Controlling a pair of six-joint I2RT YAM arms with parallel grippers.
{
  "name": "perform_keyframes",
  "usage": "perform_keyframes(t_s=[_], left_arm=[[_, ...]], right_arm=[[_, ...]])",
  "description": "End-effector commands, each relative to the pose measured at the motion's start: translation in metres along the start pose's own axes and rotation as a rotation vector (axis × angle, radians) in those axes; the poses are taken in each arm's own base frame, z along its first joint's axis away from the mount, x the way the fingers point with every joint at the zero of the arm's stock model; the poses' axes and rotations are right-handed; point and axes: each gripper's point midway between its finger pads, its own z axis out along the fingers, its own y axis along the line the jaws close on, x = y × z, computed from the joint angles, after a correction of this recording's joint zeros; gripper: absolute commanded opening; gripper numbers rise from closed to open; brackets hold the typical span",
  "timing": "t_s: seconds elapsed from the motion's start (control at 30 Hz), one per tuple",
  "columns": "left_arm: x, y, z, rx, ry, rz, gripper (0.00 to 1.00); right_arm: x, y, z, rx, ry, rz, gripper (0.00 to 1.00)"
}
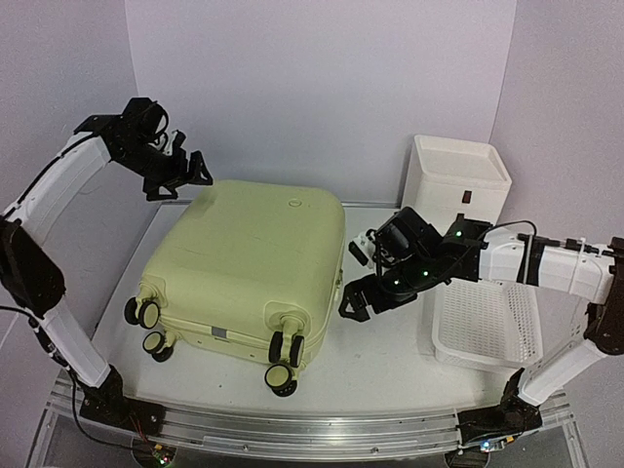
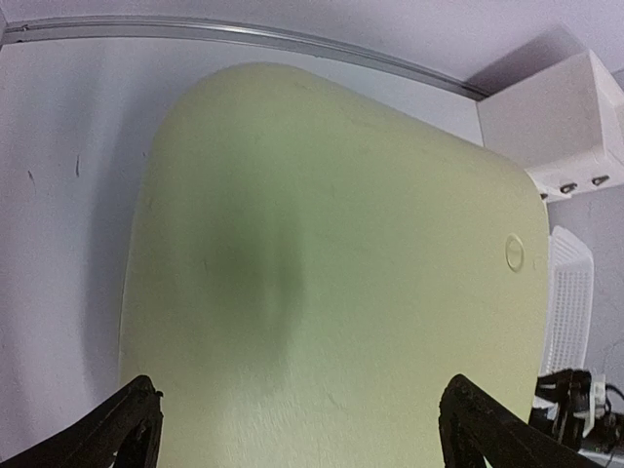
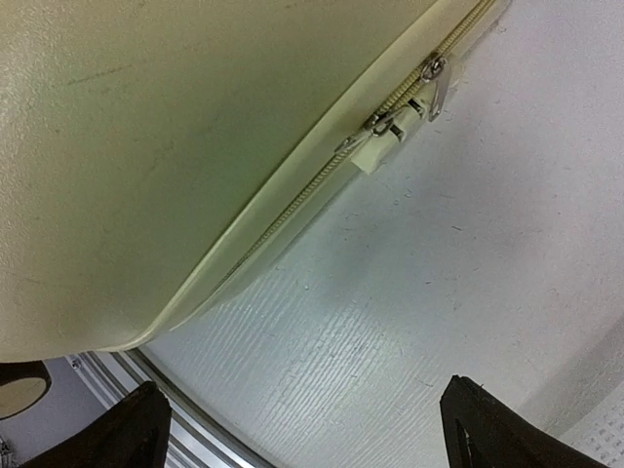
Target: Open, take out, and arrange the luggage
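The luggage point(image 1: 244, 263) is a pale yellow-green hard-shell suitcase. It lies flat and closed on the table, with its caster wheels point(image 1: 283, 363) toward the near edge. My left gripper point(image 1: 183, 177) hovers open above its far left corner. In the left wrist view the shell point(image 2: 331, 273) fills the gap between the spread fingers of the left gripper point(image 2: 297, 409), without touching them. My right gripper point(image 1: 363, 300) hangs open beside the suitcase's right side. The right wrist view shows the zipper pulls point(image 3: 405, 112) on the side seam, ahead of the empty right gripper point(image 3: 302, 409).
A white drawer box point(image 1: 458, 180) stands at the back right. In front of it, under the right arm, sits a white mesh basket point(image 1: 487, 327). A metal rail point(image 1: 292, 429) runs along the table's near edge.
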Motion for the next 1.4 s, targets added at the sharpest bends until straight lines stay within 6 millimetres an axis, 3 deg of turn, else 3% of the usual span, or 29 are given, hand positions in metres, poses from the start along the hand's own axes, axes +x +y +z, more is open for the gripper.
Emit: perform_keyframes(t_s=[0.0,0.1,0.23,0.43,0.5,0.67,0.8,0.93,1.03,1.1,1.23,1.37], left_arm=[[-0.046,0.006,0.027,-0.005,-0.043,0.034,0.99],[-0.062,0.024,0.055,-0.079,-0.039,0.033,1.0],[-0.072,0.033,0.081,-0.094,-0.017,0.042,1.0],[-0.05,0.035,0.138,-0.001,0.132,-0.002,0.99],[-0.041,0.028,0.153,0.064,0.185,-0.027,0.95],[-0.034,-0.008,0.172,0.26,0.256,-0.032,0.94],[-0.022,-0.055,0.19,0.44,0.331,-0.023,0.93],[-0.01,-0.092,0.201,0.509,0.359,0.034,0.93],[-0.024,-0.097,0.184,0.504,0.301,0.07,0.94],[-0.041,-0.091,0.158,0.462,0.23,0.107,0.95],[-0.062,-0.077,0.079,0.293,0.067,0.243,0.98],[-0.058,-0.069,-0.011,0.153,-0.086,0.306,0.99]], right_arm=[[-0.029,0.029,-0.004,-0.072,-0.069,-0.023,0.98],[-0.032,0.035,-0.002,-0.066,-0.075,-0.031,0.98],[-0.034,0.043,0.003,-0.052,-0.088,-0.033,0.98],[-0.042,0.057,0.015,-0.001,-0.124,-0.065,0.98],[-0.046,0.067,0.021,-0.003,-0.129,-0.075,0.98],[-0.062,0.098,0.039,-0.019,-0.14,-0.1,0.98],[-0.083,0.122,0.053,-0.028,-0.175,-0.103,0.98],[-0.105,0.144,0.067,-0.065,-0.206,-0.082,0.98],[-0.112,0.148,0.064,-0.07,-0.215,-0.089,0.98],[-0.107,0.138,0.054,-0.037,-0.213,-0.105,0.98],[-0.085,0.103,0.022,0.09,-0.19,-0.16,0.98],[-0.06,0.038,-0.013,0.341,-0.181,-0.224,0.98]])
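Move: The luggage lies flat, with its middle some 13 cm to the left hand's right, 5 cm back and 19 cm below; its far left corner is still ahead of that hand. From the right hand the luggage's middle is about 23 cm left, 8 cm ahead and slightly lower, its right side only a few centimetres off. The white basket's middle is roughly 28 cm right of the right hand, 7 cm ahead and 12 cm down. Both open hands work the luggage round from opposite ends: the left reaches forward and down about 8 cm to the far left corner, then sweeps right and on forward to about 19 cm out, turning some 15 degrees clockwise, while the right pushes left about 17 cm against the near part of the right side. At the end both turn back, the left drawing some 6 cm back, a little left and up, the right easing about 5 cm right and slightly forward, fingers open throughout. ##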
